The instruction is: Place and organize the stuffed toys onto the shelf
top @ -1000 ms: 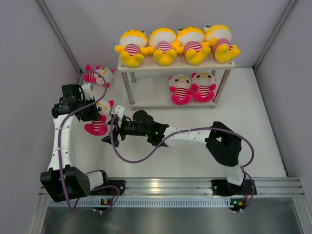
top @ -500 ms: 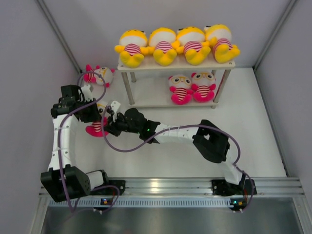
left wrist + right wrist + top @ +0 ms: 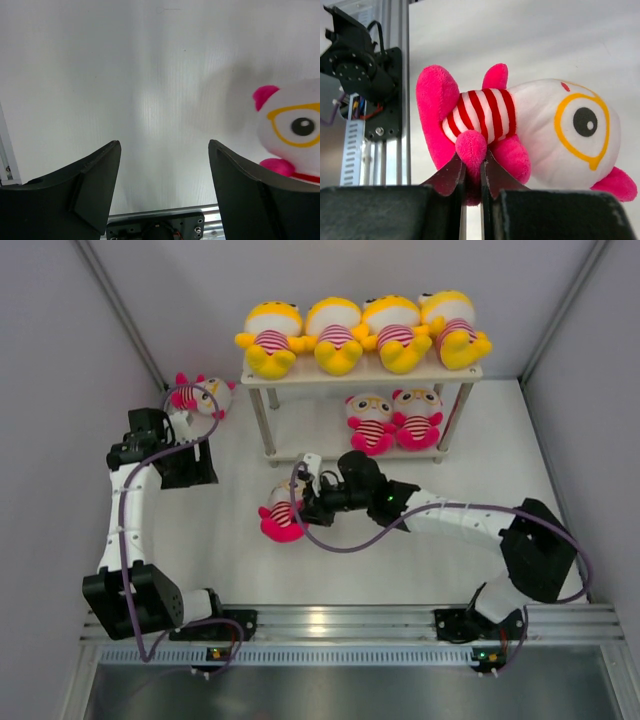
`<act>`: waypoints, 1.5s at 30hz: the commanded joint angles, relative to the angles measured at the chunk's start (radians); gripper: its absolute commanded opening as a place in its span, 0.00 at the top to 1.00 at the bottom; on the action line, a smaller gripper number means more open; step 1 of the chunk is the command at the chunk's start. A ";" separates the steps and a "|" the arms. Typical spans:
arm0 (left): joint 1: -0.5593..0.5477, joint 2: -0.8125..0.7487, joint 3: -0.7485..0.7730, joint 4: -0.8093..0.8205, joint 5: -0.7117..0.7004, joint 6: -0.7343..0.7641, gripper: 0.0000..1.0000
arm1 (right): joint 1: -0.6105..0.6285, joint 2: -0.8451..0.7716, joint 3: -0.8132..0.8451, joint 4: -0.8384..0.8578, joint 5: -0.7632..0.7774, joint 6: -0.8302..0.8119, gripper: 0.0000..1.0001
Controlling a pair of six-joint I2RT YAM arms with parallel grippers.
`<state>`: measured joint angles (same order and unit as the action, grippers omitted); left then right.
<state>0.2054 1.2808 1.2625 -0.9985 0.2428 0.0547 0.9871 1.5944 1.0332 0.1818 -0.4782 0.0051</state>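
My right gripper (image 3: 302,506) is shut on a pink-limbed stuffed toy (image 3: 281,517), held over the table in front of the shelf (image 3: 300,379). In the right wrist view the jaws (image 3: 472,161) pinch the toy's pink leg, and its striped body (image 3: 485,117) lies sideways. My left gripper (image 3: 192,468) stands open and empty near the left wall; its wrist view shows bare table between the wide jaws (image 3: 164,146) and a toy's face (image 3: 292,127) at the right edge. Another pink toy (image 3: 200,395) lies at the far left. Yellow toys (image 3: 337,335) fill the top tier; two pink ones (image 3: 372,422) (image 3: 418,418) sit below.
Grey walls close in the table on the left, right and back. An aluminium rail (image 3: 350,620) carrying both arm bases runs along the near edge. The lower tier's left half (image 3: 310,435) holds nothing. Purple cables loop off both arms.
The left gripper opened and let go of the pink toy. The right gripper shut on that toy and carried it rightward, in front of the shelf.
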 commanded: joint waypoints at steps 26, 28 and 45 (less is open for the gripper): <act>0.011 0.023 0.055 0.009 0.019 0.030 0.23 | -0.347 0.199 0.303 0.001 0.081 -0.381 0.84; 0.012 0.023 0.055 0.011 0.027 0.030 0.23 | -0.352 0.217 0.306 0.014 0.108 -0.370 0.83; 0.012 0.017 0.051 0.009 0.027 0.050 0.23 | -0.418 0.225 0.223 0.070 0.228 -0.317 0.56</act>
<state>0.2100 1.3174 1.2823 -0.9977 0.2615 0.0856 0.5732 1.8751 1.2873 0.1707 -0.3191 -0.3267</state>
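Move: The right hand already grips the panda toy by one pink leg. The free spot on the lower shelf lies about 27 cm ahead of that hand, 5 cm to its right and roughly 5 cm lower. The nearer panda already shelved is some 28 cm ahead and 18 cm right; the front left post stands about 20 cm ahead and 8 cm left. From the left hand the spot is around 16 cm ahead, 28 cm right and 6 cm lower. Forward in one sweep, some 25 cm and drifting about 10 cm right, the right hand carries the held panda to the free spot on the lower shelf, rising about 6 cm on the way, then sinking about 9 cm. The fingers swing some 25 degrees clockwise, more towards the shelf, and part to nearly half open around the pink leg as the hand comes down. ##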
